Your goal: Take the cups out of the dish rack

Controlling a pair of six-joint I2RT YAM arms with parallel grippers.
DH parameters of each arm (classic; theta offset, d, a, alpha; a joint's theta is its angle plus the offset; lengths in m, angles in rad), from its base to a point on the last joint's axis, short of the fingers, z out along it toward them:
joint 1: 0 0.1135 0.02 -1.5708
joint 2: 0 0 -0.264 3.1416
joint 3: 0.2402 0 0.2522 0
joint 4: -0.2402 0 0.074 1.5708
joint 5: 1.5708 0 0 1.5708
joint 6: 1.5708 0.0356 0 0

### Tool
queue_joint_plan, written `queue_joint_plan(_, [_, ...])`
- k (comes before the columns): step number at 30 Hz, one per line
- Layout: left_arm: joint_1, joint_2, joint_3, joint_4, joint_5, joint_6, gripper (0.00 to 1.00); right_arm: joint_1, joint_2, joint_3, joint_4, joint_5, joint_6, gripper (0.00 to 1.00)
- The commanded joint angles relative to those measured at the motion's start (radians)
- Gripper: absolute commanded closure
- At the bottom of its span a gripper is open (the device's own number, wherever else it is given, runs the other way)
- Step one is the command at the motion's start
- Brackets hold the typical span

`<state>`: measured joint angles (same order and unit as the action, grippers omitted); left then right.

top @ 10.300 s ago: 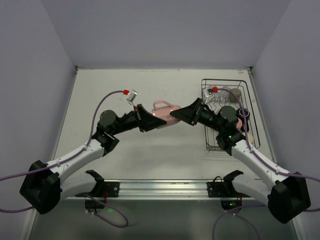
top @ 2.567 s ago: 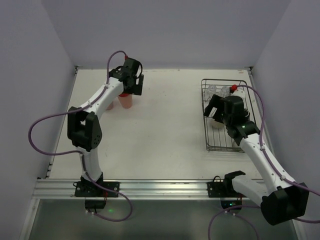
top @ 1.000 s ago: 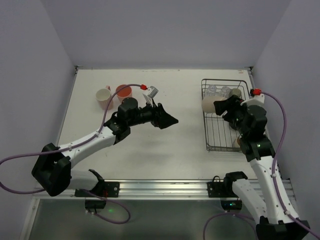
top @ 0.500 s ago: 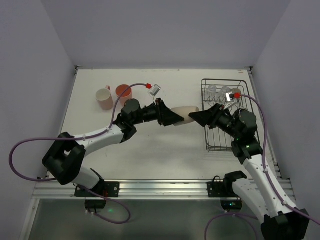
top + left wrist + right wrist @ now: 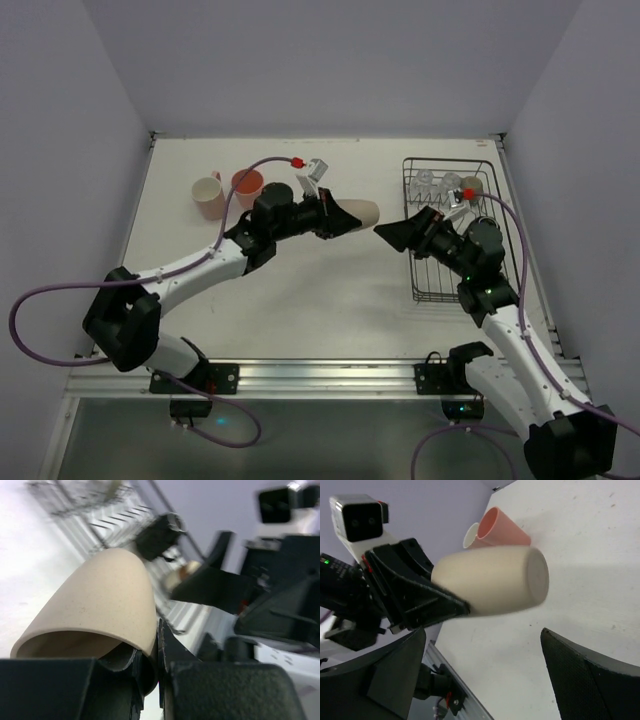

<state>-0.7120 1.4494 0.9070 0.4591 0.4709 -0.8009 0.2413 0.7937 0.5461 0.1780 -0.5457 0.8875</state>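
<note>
My left gripper [image 5: 335,218] is shut on the rim of a beige cup [image 5: 360,214], held on its side above the table's middle; it also shows in the left wrist view [image 5: 95,615] and the right wrist view [image 5: 492,582]. My right gripper [image 5: 392,233] is open and empty, just right of the cup's base, apart from it. A pale pink mug [image 5: 207,196] and a salmon-pink tumbler [image 5: 247,186] stand at the far left. The dark wire dish rack [image 5: 428,285] on the right holds clear glasses [image 5: 437,183] and a small olive-grey mug [image 5: 472,187].
White walls close in the table on three sides. The metal rail [image 5: 320,376] with both arm bases runs along the near edge. The right arm lies over the rack's middle and hides part of it.
The cup has passed from my right gripper to my left. My left gripper has moved toward the far side with it; my right gripper has let go and stands open.
</note>
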Motion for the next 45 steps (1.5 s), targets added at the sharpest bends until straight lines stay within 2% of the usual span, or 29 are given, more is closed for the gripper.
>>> queue_joint_plan(1, [0.0,0.006,0.219,-0.507,-0.332,0.293,1.0,0.001,-0.037,0.067,-0.145,0.174,-0.09,0.01])
queue_joint_plan(2, [0.002,0.056,0.309,-0.589,-0.453,0.324,1.0,0.001,-0.053,0.077,-0.194,0.206,-0.119,0.01])
queue_joint_plan(5, [0.005,0.185,0.476,-0.859,-0.625,0.405,1.0,0.001,-0.063,0.095,-0.285,0.314,-0.175,0.01])
queue_joint_plan(11, [0.051,0.471,0.746,-1.088,-0.695,0.482,1.0,0.003,-0.054,0.11,-0.385,0.38,-0.237,0.01])
queue_joint_plan(14, [0.08,0.557,0.82,-1.143,-0.722,0.5,1.0,0.004,-0.073,0.098,-0.383,0.374,-0.248,0.01])
queue_joint_plan(17, [0.105,0.598,0.859,-1.177,-0.739,0.513,0.98,0.004,-0.082,0.089,-0.385,0.377,-0.255,0.01])
queue_joint_plan(22, [0.129,0.628,0.872,-1.211,-0.781,0.531,0.87,0.003,-0.071,0.078,-0.379,0.359,-0.268,0.01])
queue_joint_plan(30, [0.175,0.67,0.914,-1.238,-0.747,0.546,0.75,0.004,-0.067,0.077,-0.365,0.346,-0.265,0.01])
queue_joint_plan(33, [0.178,0.683,0.932,-1.248,-0.75,0.548,0.57,0.004,-0.067,0.078,-0.365,0.345,-0.265,0.01])
queue_joint_plan(41, [0.18,0.663,0.966,-1.241,-0.775,0.545,0.41,0.007,-0.063,0.1,-0.393,0.38,-0.282,0.01])
queue_joint_plan(45, [0.178,0.6,0.96,-1.211,-0.764,0.539,0.26,0.007,-0.053,0.143,-0.439,0.431,-0.311,0.01])
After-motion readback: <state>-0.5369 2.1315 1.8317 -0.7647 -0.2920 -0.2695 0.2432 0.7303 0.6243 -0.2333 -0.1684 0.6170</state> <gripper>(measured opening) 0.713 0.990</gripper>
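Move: My left hand already pinches the beige cup by its wall, base pointing right. Its free spot lies about 18 cm ahead, 19 cm left and 21 cm below. The pink cup stands some 10 cm left of that spot and 3 cm farther out; the white-rimmed mug is 10 cm left of the pink cup. From my empty right hand the spot is about 19 cm ahead and 24 cm left, the dish rack's middle 15 cm ahead and 25 cm right, both some 20 cm below. I swing my left hand forward, then down and left, about 18, 17 and 15 cm in all, rolling it some 75 degrees so its fingers point mostly down and the beige cup comes base-down beside the pink cup. There I open my fingers, one inside the rim, and begin to ease up. My open right hand draws right and down, away from the cup, towards the rack. ##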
